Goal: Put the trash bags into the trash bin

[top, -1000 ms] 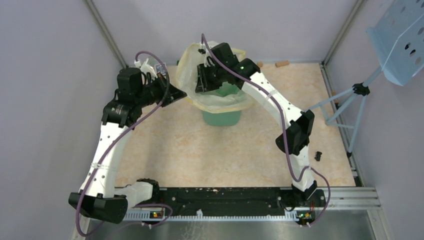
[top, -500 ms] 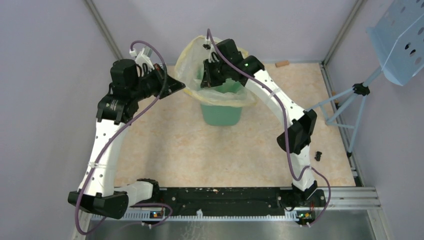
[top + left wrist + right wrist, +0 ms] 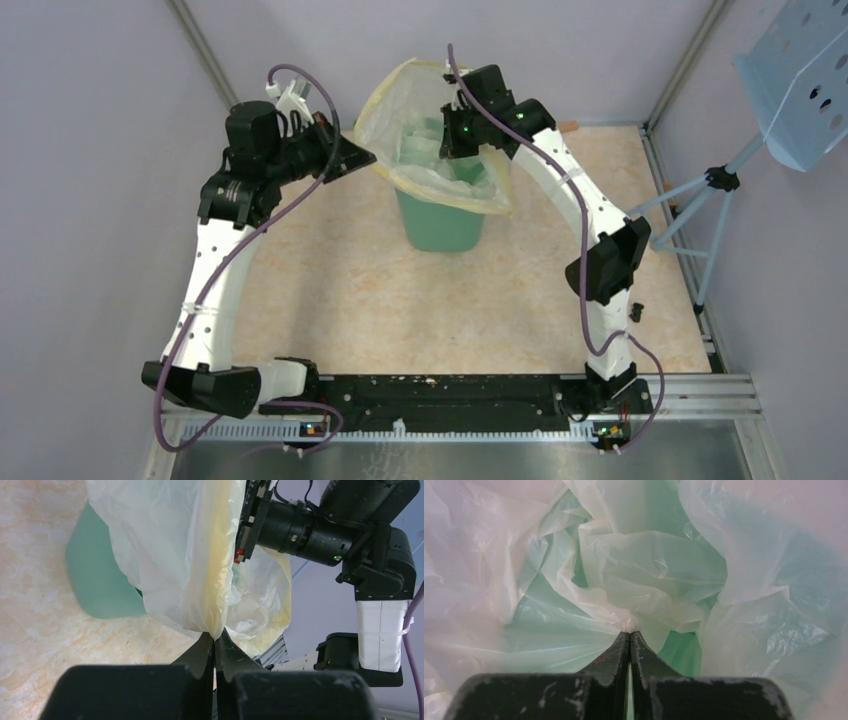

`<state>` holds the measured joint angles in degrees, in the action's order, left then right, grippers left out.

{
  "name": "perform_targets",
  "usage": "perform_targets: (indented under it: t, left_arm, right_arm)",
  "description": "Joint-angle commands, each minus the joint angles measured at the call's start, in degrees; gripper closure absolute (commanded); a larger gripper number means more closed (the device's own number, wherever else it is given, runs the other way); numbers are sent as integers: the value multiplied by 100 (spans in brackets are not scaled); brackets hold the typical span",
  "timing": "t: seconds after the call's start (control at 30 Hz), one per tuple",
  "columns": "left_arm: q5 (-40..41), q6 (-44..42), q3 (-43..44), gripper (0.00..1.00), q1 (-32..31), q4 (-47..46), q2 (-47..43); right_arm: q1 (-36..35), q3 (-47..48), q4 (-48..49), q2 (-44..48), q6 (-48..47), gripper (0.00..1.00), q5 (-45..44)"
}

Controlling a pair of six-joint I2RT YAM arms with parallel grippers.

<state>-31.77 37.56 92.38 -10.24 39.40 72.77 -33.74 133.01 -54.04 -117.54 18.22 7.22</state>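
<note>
The mint-green trash bin (image 3: 440, 228) stands at the back middle of the table. The pale-yellow trash bag (image 3: 425, 160) lines its mouth and billows above it. My left gripper (image 3: 366, 157) is shut on the bag's left rim, and the left wrist view shows the yellowish fold (image 3: 210, 595) pinched at its tips (image 3: 215, 636), with the bin (image 3: 95, 587) behind. Over the bin's mouth, my right gripper (image 3: 456, 135) is shut on a bunch of the bag's inner film (image 3: 644, 575); its tips (image 3: 629, 632) hold a small knot of plastic. Green bin wall (image 3: 684, 652) shows through.
A pale-blue perforated panel on a tripod (image 3: 790, 80) stands at the right edge. A small black part (image 3: 636, 312) lies on the table near the right arm. Small brown bits (image 3: 565, 127) lie by the back wall. Frame posts and walls enclose the table.
My right gripper has closed on the bag's inner film and moved to the right, still over the bin's mouth. My left gripper rose and shifted slightly toward the back, still holding the rim.
</note>
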Motion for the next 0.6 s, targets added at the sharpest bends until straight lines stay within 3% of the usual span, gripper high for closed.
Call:
perform_targets:
  t: [0.0,0.2,0.43,0.57]
  left_arm:
    - [-222,1,-102,100,-4,-496,75]
    - [-223,-148,-548,100,9,-524,184]
    - [21,-230,-684,100,22,-409,367]
    - [-333,153,-945,100,22,-759,398]
  right_arm:
    - [-165,-159,-40,206,-520,100,-597]
    - [-688,30,-187,-359,-1118,100,-1517]
    - [-730,-21,-149,-1021,-1149,100,-1611]
    - [-721,-24,-155,-1329,-1130,100,-1668]
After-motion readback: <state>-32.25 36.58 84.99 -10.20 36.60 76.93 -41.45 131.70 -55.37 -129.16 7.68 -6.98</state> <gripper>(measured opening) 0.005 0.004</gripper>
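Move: Straight beneath the right hand, its middle some 15 cm down, stands the trash bin where the bag bottom must go. The rim corner held by the left hand is about 13 cm to the right hand's left, 10 cm back and 12 cm higher; the bag's loose near-right corner hangs roughly 12 cm right and 12 cm back, about level. From the left hand the bin's middle is some 10 cm ahead, 13 cm right and 27 cm down. Plunging into the open bag, the right hand, shut on a fold of film, drives down about 12 cm into the bin, slowly then faster, drifting slightly left as its fingers tip more steeply downward. The left hand keeps its pinch on the yellow rim and, after a brief hold, lowers it about 7 cm with a small reach forward, towards the bin. ##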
